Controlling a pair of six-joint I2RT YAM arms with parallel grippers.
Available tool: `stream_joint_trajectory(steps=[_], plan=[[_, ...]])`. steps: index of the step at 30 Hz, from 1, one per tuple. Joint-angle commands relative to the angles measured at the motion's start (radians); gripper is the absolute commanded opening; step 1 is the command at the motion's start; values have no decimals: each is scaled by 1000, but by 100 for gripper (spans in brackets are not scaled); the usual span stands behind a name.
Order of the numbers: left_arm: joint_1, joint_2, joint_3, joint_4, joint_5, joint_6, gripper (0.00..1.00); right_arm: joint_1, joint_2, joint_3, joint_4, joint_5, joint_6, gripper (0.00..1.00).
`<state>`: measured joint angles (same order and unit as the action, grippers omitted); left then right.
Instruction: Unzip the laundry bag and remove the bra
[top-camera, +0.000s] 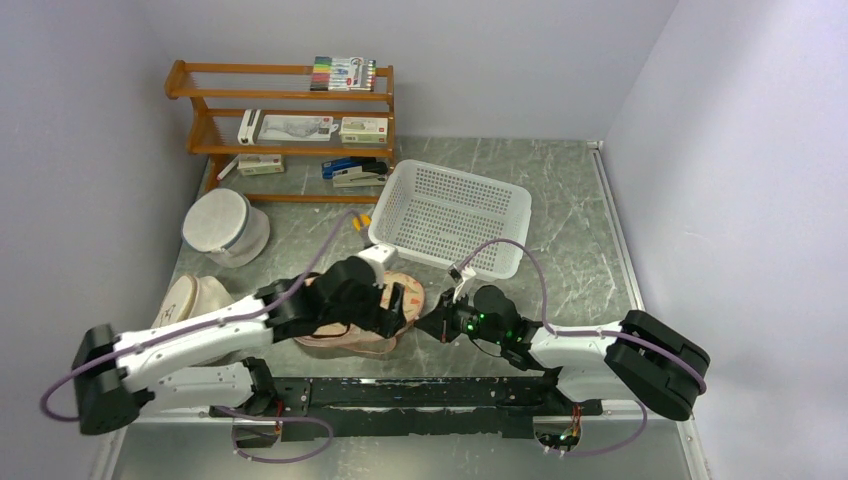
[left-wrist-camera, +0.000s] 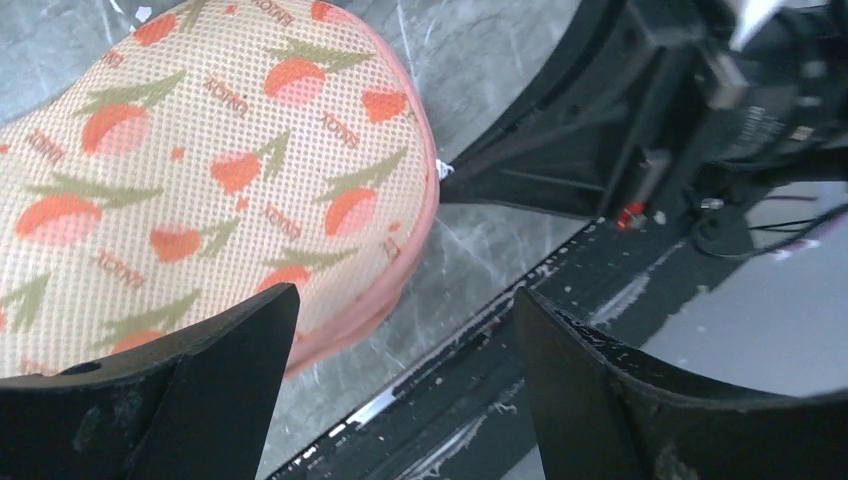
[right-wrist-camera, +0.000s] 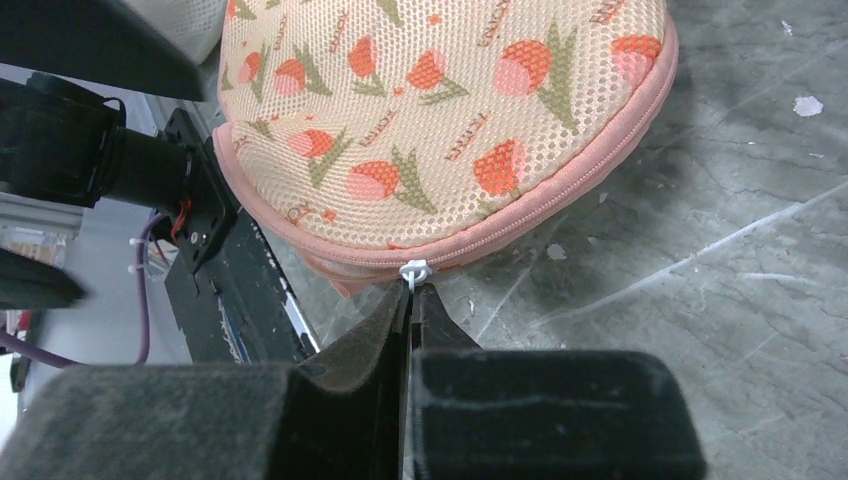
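The floral laundry bag (top-camera: 372, 322) lies near the table's front edge, cream-peach mesh with orange-red flowers and pink zip edging, zipped shut. It fills the top of the right wrist view (right-wrist-camera: 440, 130) and the left of the left wrist view (left-wrist-camera: 200, 180). My right gripper (right-wrist-camera: 411, 290) is shut on the white zip pull (right-wrist-camera: 413, 270) at the bag's near-right edge. My left gripper (left-wrist-camera: 400, 310) is open, its left finger over the bag's rim, holding nothing. The bra is hidden.
A white perforated basket (top-camera: 452, 214) stands behind the bag. A white cylindrical mesh bag (top-camera: 224, 226) and a cream dome (top-camera: 196, 296) sit at the left. A wooden shelf (top-camera: 290, 125) with stationery stands at the back. The black base rail (top-camera: 400, 395) runs along the front edge.
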<state>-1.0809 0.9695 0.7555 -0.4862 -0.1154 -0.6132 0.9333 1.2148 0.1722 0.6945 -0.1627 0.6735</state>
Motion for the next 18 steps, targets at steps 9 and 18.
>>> stream_joint_trajectory(steps=[9, 18], plan=[[-30, 354, 94, 114, 13, 162, 74, 3, -25, 12, 29, -8, 1, 0], [-30, 458, 64, 138, -55, 127, 37, 3, -3, 17, 33, -21, 0, 0]])
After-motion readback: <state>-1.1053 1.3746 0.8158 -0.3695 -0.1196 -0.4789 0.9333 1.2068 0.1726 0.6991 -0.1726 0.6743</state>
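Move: The rim of the laundry bag, just beside its zipper pull, lies about 9 cm below the left gripper, some 4 cm to its right and 1 cm ahead. The zipper pull is 2 cm farther right, already pinched in the right gripper's tips, so the rim spot is about 2 cm left and 1 cm back of that hand. From the left hand, the white basket is roughly 26 cm ahead and 13 cm right; the yellow block is about 25 cm ahead and 7 cm left. Bring the left gripper down about 8 cm and a little to the right, onto the bag's rim right beside the zipper pull, tipping the fingers some 15 degrees steeper downward. Close them from wide open to about half as they come down, one tip on either side of the rim. Hold the right gripper still, keeping its pinch on the pull. ##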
